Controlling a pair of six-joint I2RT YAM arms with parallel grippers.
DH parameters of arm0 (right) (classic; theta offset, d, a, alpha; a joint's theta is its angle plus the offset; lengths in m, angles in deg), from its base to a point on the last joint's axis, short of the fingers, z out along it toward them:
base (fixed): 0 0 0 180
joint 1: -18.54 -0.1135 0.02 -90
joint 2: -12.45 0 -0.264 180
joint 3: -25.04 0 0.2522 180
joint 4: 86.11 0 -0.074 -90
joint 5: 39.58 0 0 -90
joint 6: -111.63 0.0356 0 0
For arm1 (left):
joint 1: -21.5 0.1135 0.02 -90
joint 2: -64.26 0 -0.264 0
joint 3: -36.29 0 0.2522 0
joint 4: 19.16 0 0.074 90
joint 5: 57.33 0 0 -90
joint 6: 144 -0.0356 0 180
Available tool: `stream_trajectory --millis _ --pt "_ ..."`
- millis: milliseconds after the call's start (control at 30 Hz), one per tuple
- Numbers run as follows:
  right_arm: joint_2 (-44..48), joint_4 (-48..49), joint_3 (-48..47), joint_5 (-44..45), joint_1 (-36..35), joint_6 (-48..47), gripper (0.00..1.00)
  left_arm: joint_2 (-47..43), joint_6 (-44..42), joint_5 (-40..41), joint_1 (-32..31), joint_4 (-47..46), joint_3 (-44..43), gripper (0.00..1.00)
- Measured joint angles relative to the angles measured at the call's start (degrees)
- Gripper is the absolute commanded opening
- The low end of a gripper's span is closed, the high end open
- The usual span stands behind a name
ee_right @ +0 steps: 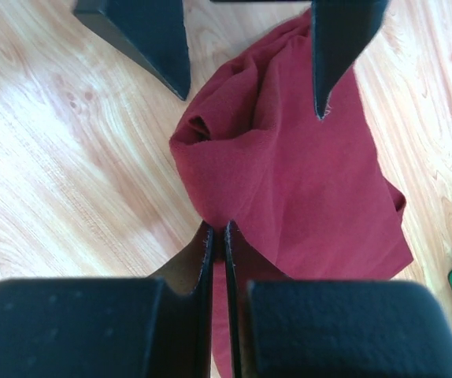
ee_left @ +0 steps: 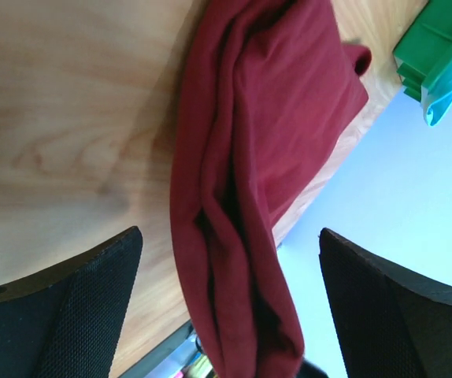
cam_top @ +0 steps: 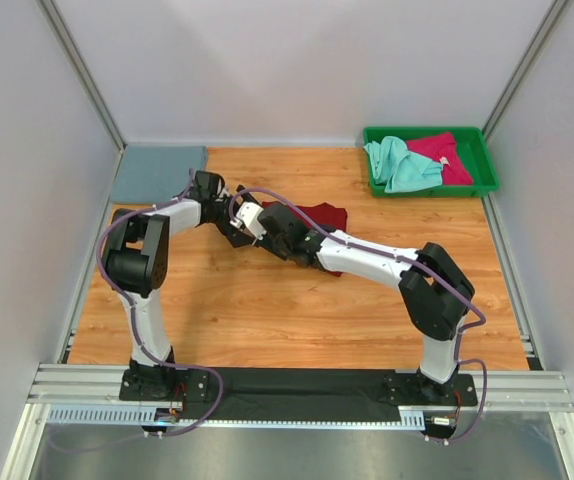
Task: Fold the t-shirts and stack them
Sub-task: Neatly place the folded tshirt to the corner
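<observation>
The dark red t-shirt (cam_top: 319, 214) lies bunched on the wooden table, partly under both arms. My right gripper (ee_right: 218, 236) is shut on a fold of the dark red t-shirt (ee_right: 289, 181) and holds that fold up off the wood. My left gripper (ee_left: 230, 307) stands open, its fingers (ee_left: 68, 315) on either side of the raised dark red t-shirt (ee_left: 265, 150) without touching it. Seen from above, the left gripper (cam_top: 239, 228) and the right gripper (cam_top: 270, 222) meet close together. A slate grey-blue t-shirt (cam_top: 158, 172) lies folded at the back left.
A green tray (cam_top: 487, 172) at the back right holds a mint green t-shirt (cam_top: 402, 165) and a pinkish-red t-shirt (cam_top: 447, 155). Grey walls close the table on three sides. The tray's corner (ee_left: 435, 35) shows in the left wrist view.
</observation>
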Motion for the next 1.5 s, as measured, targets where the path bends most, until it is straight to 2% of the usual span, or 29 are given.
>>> stream_trajectory --millis 133,233,333,367,433,467,500,567,633,667,700,900,1100,1333,1500 --pt "1.1 0.1 0.2 -0.3 0.4 1.2 0.00 4.9 -0.5 0.2 -0.7 1.1 -4.5 0.91" --pt "1.7 0.3 0.6 -0.7 0.6 2.2 0.00 7.7 -0.6 -0.4 -1.2 2.6 -7.5 0.82" --pt "1.9 0.4 1.0 -1.3 0.8 3.1 0.00 8.5 -1.1 0.4 -1.4 3.0 -8.9 0.69" --pt "1.9 0.4 1.0 -1.5 0.9 3.3 0.00 8.9 -1.4 0.7 -1.4 3.1 -9.3 0.55" --pt "1.9 0.5 1.1 -2.0 1.0 4.1 0.01 10.1 -2.3 1.4 -1.4 3.6 -10.8 0.35" --pt "2.0 0.5 1.2 -2.3 1.0 4.3 0.13 10.9 -2.8 1.6 -1.4 3.7 -11.8 0.05" --pt "2.2 0.6 1.5 -2.5 1.1 4.8 0.26 12.0 -3.6 1.7 -1.4 4.4 -13.4 0.00" --pt "3.1 0.5 2.2 -3.0 1.2 6.1 0.53 14.7 -6.6 2.0 -1.4 6.7 -18.2 0.00" --pt "5.2 0.4 3.4 -3.0 1.3 7.3 0.66 16.6 -9.9 3.2 -1.5 8.7 -22.6 0.00" --pt "6.6 0.4 4.3 -2.6 1.3 7.8 0.77 16.8 -11.4 4.2 -1.5 9.7 -23.8 0.00" --pt "9.1 0.2 5.9 -1.6 1.4 8.6 0.80 16.8 -13.2 5.5 -1.5 11.1 -24.9 0.00" --pt "24.7 -2.4 14.5 3.3 4.1 12.4 0.87 14.3 -25.2 16.0 -1.5 22.4 -30.9 0.00" --pt "41.0 -5.2 26.3 5.8 8.0 15.7 0.89 13.8 -36.8 28.7 -1.5 33.7 -43.4 0.00" --pt "47.5 -8.3 33.0 5.7 8.0 19.4 0.89 13.9 -47.3 44.3 -1.3 41.2 -57.2 0.00" --pt "49.4 -9.2 33.7 5.7 8.0 20.1 0.90 13.9 -53.0 51.5 -0.5 40.2 -60.6 0.00"
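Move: The folded t-shirt's raised left edge runs between my open left fingers; the stretch to grip is about 5 cm ahead, 2 to the right and 3 lower, with the shirt's middle some 11 cm right and roughly 1 cm back. The blue folded cloth lies about 15 cm ahead and 22 left. From my right hand, still pinching the shirt, the edge stretch is some 10 cm ahead and level sideways; its middle is about 5 ahead, 9 right. I ease my left hand forward and slightly down, some 5 cm, and shut its fingers on the t-shirt's raised edge while my right hand still holds it. Then my right fingers open and let go, and that hand backs off about 20 cm, mostly to the right. My left hand keeps its pinch and swings the shirt left, up and forward towards the blue folded cloth, its left side rolling up by some 70 degrees. ##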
